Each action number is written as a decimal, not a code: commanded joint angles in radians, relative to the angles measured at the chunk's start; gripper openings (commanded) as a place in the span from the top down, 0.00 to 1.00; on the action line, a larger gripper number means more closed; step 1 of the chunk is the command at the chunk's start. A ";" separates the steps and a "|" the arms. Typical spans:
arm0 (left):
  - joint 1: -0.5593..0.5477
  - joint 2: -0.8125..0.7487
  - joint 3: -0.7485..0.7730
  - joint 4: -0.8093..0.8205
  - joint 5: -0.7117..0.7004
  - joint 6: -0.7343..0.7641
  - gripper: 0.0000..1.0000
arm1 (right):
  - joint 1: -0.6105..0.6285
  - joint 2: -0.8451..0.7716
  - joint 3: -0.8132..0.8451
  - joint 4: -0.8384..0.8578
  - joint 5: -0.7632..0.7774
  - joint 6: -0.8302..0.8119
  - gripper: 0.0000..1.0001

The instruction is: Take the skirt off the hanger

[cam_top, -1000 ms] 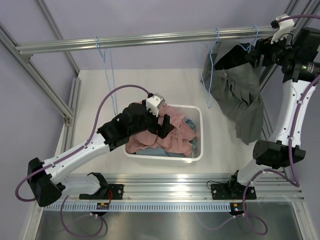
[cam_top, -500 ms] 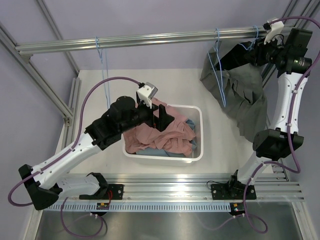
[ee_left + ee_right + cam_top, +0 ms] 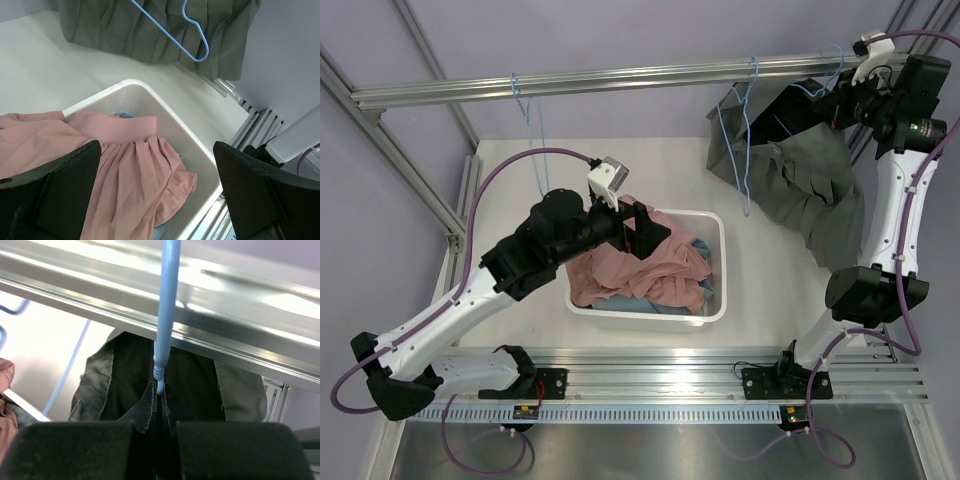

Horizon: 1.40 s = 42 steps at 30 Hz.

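Note:
A grey-green skirt (image 3: 800,185) hangs at the back right from a blue hanger (image 3: 828,72) hooked on the aluminium rail (image 3: 620,75). My right gripper (image 3: 828,100) is just below the rail, shut on the skirt's top edge. In the right wrist view the hanger's blue stem (image 3: 167,305) runs down into the fold of skirt (image 3: 125,380) between my closed fingers (image 3: 80,450). My left gripper (image 3: 645,232) is open and empty above the white bin. In the left wrist view the skirt (image 3: 125,25) shows far ahead.
A white bin (image 3: 720,270) at mid-table holds a pink garment (image 3: 640,275) over blue cloth. A second blue hanger (image 3: 745,170) dangles in front of the skirt's left side, and a third one (image 3: 525,120) hangs empty at the rail's left. Frame posts stand at both sides.
My right gripper has shifted near the rail and the skirt's left side has swung out to the left. My left arm has lifted and drawn back from the bin, jaws open.

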<state>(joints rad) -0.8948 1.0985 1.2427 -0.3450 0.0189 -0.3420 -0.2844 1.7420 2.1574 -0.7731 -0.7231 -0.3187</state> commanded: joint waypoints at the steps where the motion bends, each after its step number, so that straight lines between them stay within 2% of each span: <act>1: -0.012 -0.005 0.052 0.034 -0.014 -0.015 0.01 | -0.004 -0.094 0.030 0.129 -0.004 0.047 1.00; 9: -0.024 0.001 0.080 0.034 -0.053 -0.025 0.01 | -0.027 -0.145 -0.011 0.097 -0.001 0.023 1.00; 14: -0.050 0.040 0.127 0.024 -0.051 0.004 0.01 | -0.059 -0.226 -0.108 -0.015 -0.012 -0.063 1.00; 18: -0.102 0.118 0.220 -0.012 -0.057 0.069 0.01 | -0.093 -0.298 -0.192 -0.167 -0.013 -0.245 1.00; 26: -0.180 0.259 0.363 -0.014 -0.080 0.153 0.01 | -0.188 -0.531 -0.421 -0.385 0.001 -0.481 1.00; 29: -0.199 0.300 0.362 0.014 -0.073 0.158 0.01 | -0.188 -0.614 -0.501 -0.484 -0.002 -0.581 1.00; 30: -0.204 0.310 0.356 0.026 -0.073 0.153 0.01 | -0.188 -0.627 -0.510 -0.538 -0.013 -0.696 1.00; 33: -0.222 0.320 0.296 0.066 -0.063 0.130 0.01 | -0.188 -0.680 -0.559 -0.748 -0.045 -0.882 1.00; 38: -0.259 0.314 0.200 0.122 -0.079 0.061 0.02 | -0.187 -0.757 -0.611 -0.866 -0.079 -1.003 1.00; 42: -0.305 0.343 0.185 0.169 -0.120 0.034 0.02 | -0.184 -0.794 -0.628 -0.868 -0.114 -0.976 1.00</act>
<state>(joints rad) -1.1675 1.4281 1.4273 -0.2977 -0.0509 -0.2684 -0.4721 0.9768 1.5311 -1.3746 -0.7742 -1.2198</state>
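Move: The grey skirt hangs on its blue hanger in the right hand's shut fingers, its middle about 19 cm below that hand, 6 cm left and 1 cm ahead. The rail runs some 6 cm ahead and 6 cm above. The hand's goal, clear space beside the basket, is about 25 cm back, 2 cm left, 8 cm down. From the open left hand the skirt is roughly 23 cm ahead, 29 cm right, 13 cm down; the basket is 5 cm ahead, 3 cm left, 28 cm down. The skirt's hanger, still pinched by the right hand, is first raised about 3.5 cm to unhook it from the rail, then drawn some 25 cm back and down to well below its starting height, the wrist rolling about 30 degrees, left side dropping. The left hand, staying wide open, goes about 12 cm right towards the skirt, rising at first, then sinking and easing back, turning slightly clockwise. ##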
